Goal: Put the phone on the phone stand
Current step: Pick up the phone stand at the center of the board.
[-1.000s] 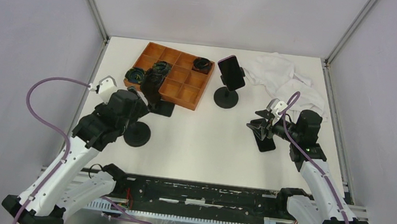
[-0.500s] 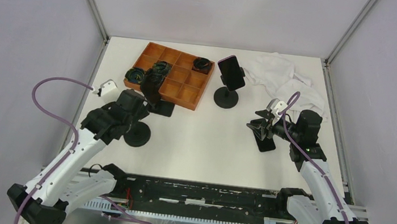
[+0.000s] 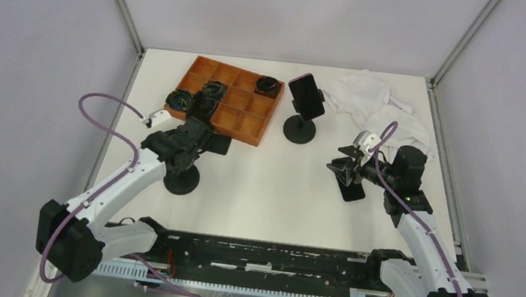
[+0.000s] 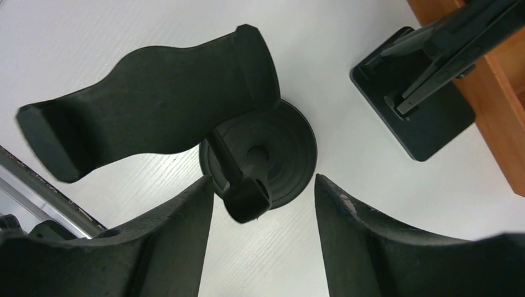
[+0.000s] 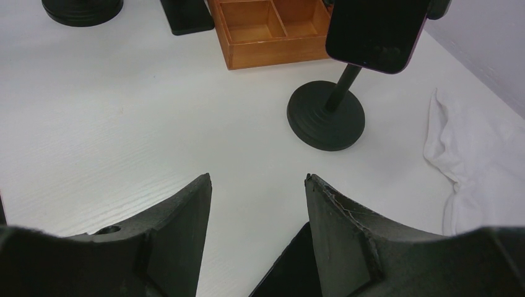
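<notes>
An empty black phone stand (image 4: 148, 105) with a round base (image 3: 182, 179) stands at the left. My left gripper (image 4: 263, 179) hovers over it, open, its fingertips either side of the stand's stem joint without touching it; from above the left gripper (image 3: 191, 140) sits just above that base. A dark phone (image 4: 458, 34) leans on a square-based stand (image 3: 214, 143) by the tray. Another phone (image 3: 306, 95) with a purple rim sits on a round stand (image 5: 326, 117). My right gripper (image 3: 342, 170) is open over a flat black slab (image 3: 350, 190).
An orange compartment tray (image 3: 244, 120) at the back left holds black round parts. A crumpled white cloth (image 3: 379, 106) lies at the back right. Grey walls and metal rails enclose the white table.
My left arm has lowered its gripper over the empty stand, and its jaws have narrowed. The right arm has not moved.
</notes>
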`<state>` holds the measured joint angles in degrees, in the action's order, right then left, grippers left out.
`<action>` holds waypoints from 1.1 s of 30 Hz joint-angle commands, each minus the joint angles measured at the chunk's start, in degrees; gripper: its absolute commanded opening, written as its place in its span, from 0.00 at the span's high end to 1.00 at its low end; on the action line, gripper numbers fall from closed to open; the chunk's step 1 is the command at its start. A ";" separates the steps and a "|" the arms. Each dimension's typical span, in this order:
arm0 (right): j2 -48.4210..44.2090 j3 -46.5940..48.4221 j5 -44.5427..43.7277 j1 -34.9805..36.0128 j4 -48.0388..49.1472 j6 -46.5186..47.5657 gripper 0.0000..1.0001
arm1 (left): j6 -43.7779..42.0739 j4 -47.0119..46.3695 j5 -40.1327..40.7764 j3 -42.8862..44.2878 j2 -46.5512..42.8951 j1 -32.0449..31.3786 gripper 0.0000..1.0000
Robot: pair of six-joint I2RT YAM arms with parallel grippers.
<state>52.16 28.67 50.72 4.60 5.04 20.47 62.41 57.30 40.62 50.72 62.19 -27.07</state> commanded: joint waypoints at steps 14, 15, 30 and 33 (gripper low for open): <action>-1.13 1.22 -0.09 -0.18 0.30 0.54 0.37 | 9.41 1.33 8.54 1.60 6.49 0.26 0.77; -1.09 1.22 -0.15 -0.17 0.24 0.54 0.37 | 9.82 1.90 8.59 1.93 6.84 0.24 0.82; -1.04 1.22 -0.31 -0.17 0.23 0.71 0.37 | -5.62 0.30 -1.77 5.60 2.76 0.22 0.98; -1.08 1.22 -0.36 -0.19 0.23 0.71 0.36 | -7.67 -0.40 -3.87 4.85 -1.56 0.17 0.98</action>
<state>51.90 28.67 50.50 4.60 5.02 20.73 61.69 59.44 38.70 53.65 66.87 -27.07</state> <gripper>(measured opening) 0.634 0.318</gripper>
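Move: The black phone stand's neck joint is nearly between the open fingers of my left hand: about 1 cm ahead, 1 cm to the left and 2 cm lower. The black folding stand is some 14 cm ahead of this hand and 8 cm to its right; the wooden tray's middle is about 27 cm ahead and 10 cm right. From my idle right hand, the phone stand's neck lies roughly 46 cm left and 3 cm back, a little lower. I sink my left hand the last 1.5 cm, easing slightly forward and left over the phone stand's neck, and close the fingers from well open until they stop on the joint below its cradle, pinching it. Keeping that grip, I carry it about 1.5 cm to the right and ease up nearly 1 cm, turning the hand a little clockwise. ##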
